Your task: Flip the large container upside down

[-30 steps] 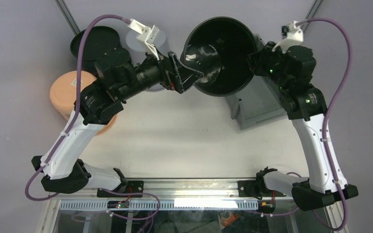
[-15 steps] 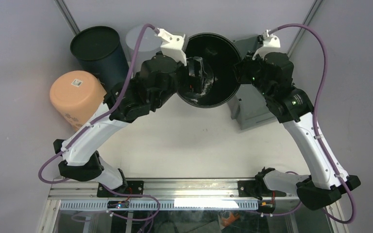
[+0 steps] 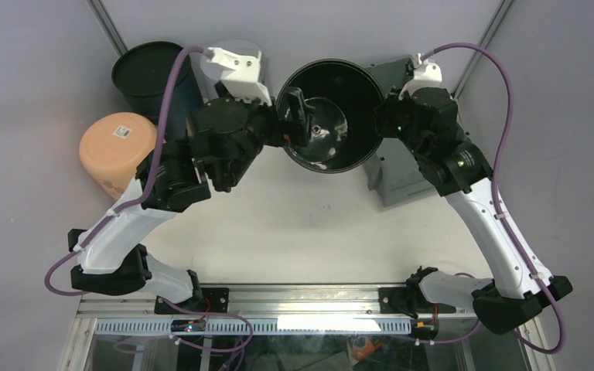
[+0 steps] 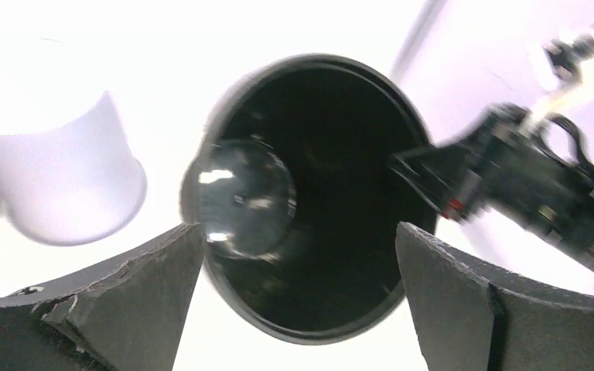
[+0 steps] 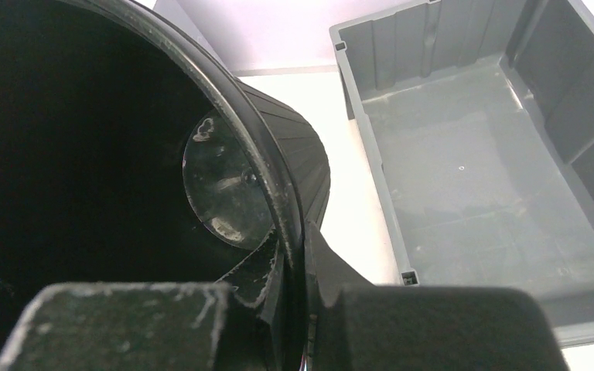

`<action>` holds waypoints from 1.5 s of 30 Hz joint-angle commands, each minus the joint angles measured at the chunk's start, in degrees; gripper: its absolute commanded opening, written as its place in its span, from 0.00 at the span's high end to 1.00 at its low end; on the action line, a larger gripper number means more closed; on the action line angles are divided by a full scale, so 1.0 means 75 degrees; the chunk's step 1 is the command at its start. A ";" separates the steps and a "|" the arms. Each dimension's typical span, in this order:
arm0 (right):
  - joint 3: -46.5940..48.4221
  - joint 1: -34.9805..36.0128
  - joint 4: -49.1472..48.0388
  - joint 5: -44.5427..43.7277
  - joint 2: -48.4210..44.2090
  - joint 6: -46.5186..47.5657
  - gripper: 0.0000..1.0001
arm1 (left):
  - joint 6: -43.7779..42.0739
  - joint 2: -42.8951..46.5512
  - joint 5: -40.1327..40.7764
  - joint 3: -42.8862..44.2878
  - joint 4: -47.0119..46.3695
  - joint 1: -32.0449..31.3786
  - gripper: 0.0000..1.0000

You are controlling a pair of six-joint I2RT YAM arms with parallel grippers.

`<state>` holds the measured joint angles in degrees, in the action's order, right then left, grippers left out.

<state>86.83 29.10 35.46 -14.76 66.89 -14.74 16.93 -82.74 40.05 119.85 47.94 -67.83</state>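
Observation:
The large container (image 5: 479, 154), a grey rectangular bin, stands open side up on the table at the right. In the top view it (image 3: 402, 178) is partly hidden beneath my right arm. My right gripper (image 5: 300, 263) is shut on the rim of a round black bucket (image 3: 329, 116), which it holds beside the bin with the mouth facing upward. My left gripper (image 3: 292, 120) is open at the bucket's left rim. In the left wrist view the black bucket (image 4: 317, 201) lies ahead between the spread fingers (image 4: 124, 309), apart from both.
An upside-down orange bucket (image 3: 116, 151) sits at the left. A dark bucket (image 3: 153, 73) and a pale grey bucket (image 3: 228, 58) stand at the back left. The pale grey bucket (image 4: 54, 178) is close to my left gripper.
The black bucket has shifted left and nearer, still in my right gripper. My left wrist has turned somewhat and its gripper has drawn back towards the bucket's left rim.

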 commanded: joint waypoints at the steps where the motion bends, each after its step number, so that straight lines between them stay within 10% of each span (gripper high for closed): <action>1: 0.0222 0.0099 -0.1125 -0.0071 -0.0334 -0.0176 1.00 | -0.0591 0.0166 0.2388 -0.0287 -0.0312 0.0005 0.01; 15: -0.0032 0.0188 -0.1111 0.0048 -0.0628 -0.0310 1.00 | 0.0325 -0.0037 -0.0205 -0.1285 -0.0076 0.1638 0.08; 24: -0.0126 0.0382 -0.1055 0.0160 -0.0648 -0.0417 1.00 | 0.0287 -0.0110 -0.0320 -0.1487 -0.0084 0.1639 0.64; 33: -0.0373 0.0416 -0.1169 0.0677 -0.1013 -0.0330 1.00 | -0.0041 -0.0128 0.0241 -0.1763 -0.0039 0.1672 1.00; 38: -0.0339 0.0405 -0.0846 0.0722 -0.1198 -0.0592 0.27 | -0.0766 0.0512 0.0537 -0.2435 -0.0991 0.1673 1.00; 45: -0.0258 0.0412 -0.0973 0.2261 -0.1600 -0.0145 0.01 | -0.2618 0.2331 0.0431 -0.4897 -0.4113 0.1672 1.00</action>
<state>82.59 31.88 32.62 -6.39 56.73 -17.76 7.01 -76.27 42.00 89.49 39.83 -55.07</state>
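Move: The black container hangs upright from the closed right hand by its right rim; its middle is about 11 cm left of that hand, 2 cm back and 12 cm below. From the open left hand the near-left rim lies some 8 cm ahead, 4 cm left and 9 cm below. The grey container stands about 21 cm ahead, 12 cm left and 37 cm below the left hand; the tray lies 9 cm ahead, 10 cm right and 36 cm below the right hand. The black container's left rim is taken by the left hand, which swings left and forward, drops with a lean ahead to reach it, about 10 cm down in all, and pinches the wall. Meanwhile the right hand keeps its grip, easing back 2–3 cm, then opens and backs off up and away. Now holding alone, the left hand sinks another 4 cm and edges left, rolling its left side up. ##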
